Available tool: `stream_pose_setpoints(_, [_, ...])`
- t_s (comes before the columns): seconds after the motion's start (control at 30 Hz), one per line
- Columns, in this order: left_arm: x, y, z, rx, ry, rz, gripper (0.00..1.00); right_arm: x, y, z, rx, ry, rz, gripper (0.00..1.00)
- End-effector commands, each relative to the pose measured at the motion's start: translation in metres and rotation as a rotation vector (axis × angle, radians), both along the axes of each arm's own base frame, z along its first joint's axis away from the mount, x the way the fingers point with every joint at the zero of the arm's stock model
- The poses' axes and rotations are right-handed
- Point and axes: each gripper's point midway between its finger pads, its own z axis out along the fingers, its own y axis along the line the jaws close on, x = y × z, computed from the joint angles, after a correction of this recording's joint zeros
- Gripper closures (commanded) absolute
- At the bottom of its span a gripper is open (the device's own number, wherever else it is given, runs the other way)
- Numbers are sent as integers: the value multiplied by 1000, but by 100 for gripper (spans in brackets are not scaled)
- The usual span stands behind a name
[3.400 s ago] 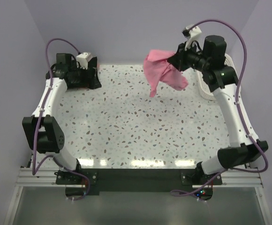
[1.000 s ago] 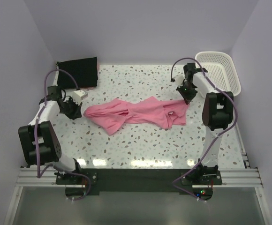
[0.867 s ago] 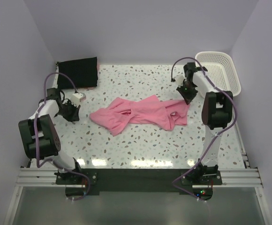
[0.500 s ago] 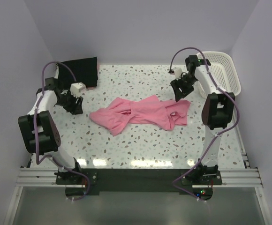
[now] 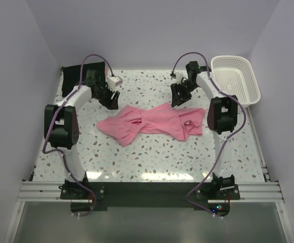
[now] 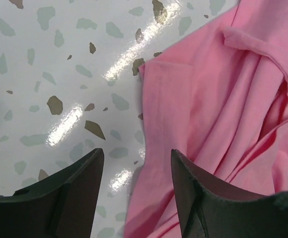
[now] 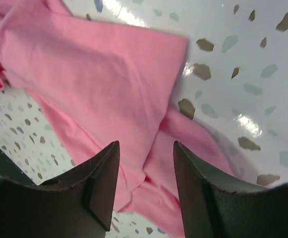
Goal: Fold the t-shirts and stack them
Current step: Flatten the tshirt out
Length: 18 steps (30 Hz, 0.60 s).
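The pink t-shirt [image 5: 152, 121] lies crumpled and stretched sideways across the middle of the speckled table. It also shows in the left wrist view [image 6: 223, 114] and the right wrist view [image 7: 99, 84]. The black folded garment [image 5: 72, 78] sits at the back left corner, mostly hidden behind my left arm. My left gripper [image 5: 111, 99] [image 6: 136, 158] is open and empty, hovering over the shirt's upper left edge. My right gripper [image 5: 177, 98] [image 7: 146, 148] is open and empty, above the shirt's upper right part.
A white lattice basket [image 5: 235, 81] stands at the back right. Purple walls enclose the table on three sides. Both arms reach far back, their cables arching above them.
The right gripper laid the pink shirt down on the table and let go. Both grippers then moved back and inward to the shirt's far edge. The shirt lies still.
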Motion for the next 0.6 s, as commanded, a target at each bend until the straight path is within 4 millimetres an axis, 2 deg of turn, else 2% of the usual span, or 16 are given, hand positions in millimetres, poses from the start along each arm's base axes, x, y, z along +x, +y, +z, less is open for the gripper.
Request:
stream_pose_setpoints(0.0, [21, -11, 11, 7, -47, 35, 39, 29, 17, 6, 60, -64, -53, 50])
stream_pose_setpoints(0.13, [26, -11, 10, 25, -55, 55, 38, 49, 23, -13, 14, -130, -70, 52])
stream_pose_setpoints(0.23, [26, -8, 10, 40, -56, 71, 37, 56, 29, -29, -41, -152, -64, 51])
stream_pose_setpoints(0.27, [26, -6, 11, 45, -56, 77, 36, 55, 35, -32, -59, -160, -47, 50])
stream_pose_setpoints(0.43, [22, -4, 16, 54, -65, 84, 35, 49, 37, -56, -207, -197, 13, 49])
stream_pose_setpoints(0.53, [24, -1, 25, 65, -92, 92, 35, 39, 37, -71, -317, -220, 85, 50])
stream_pose_setpoints(0.57, [25, 0, 27, 70, -99, 97, 35, 30, 39, -80, -348, -213, 134, 52])
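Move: The pink t-shirt's right far corner lies about 4 cm ahead of the right hand, 5 cm to its left and 6 cm below. From the same hand, the loose end of the shirt is some 9 cm to the right and 4 cm back. The shirt's left far corner is about 4 cm ahead of the left hand, 6 cm to its right and 6 cm down; from the left hand the right far corner is roughly 5 cm ahead and 22 cm to the right. Right fingertips come down onto the cloth at the shirt's right far corner, still half open: the hand sinks about 5 cm while going first forward some 4 cm, then left about 5 cm, tilting some 15 degrees late on. The left hand sinks about 1.5 cm at the start, then hovers, fingers staying open. ##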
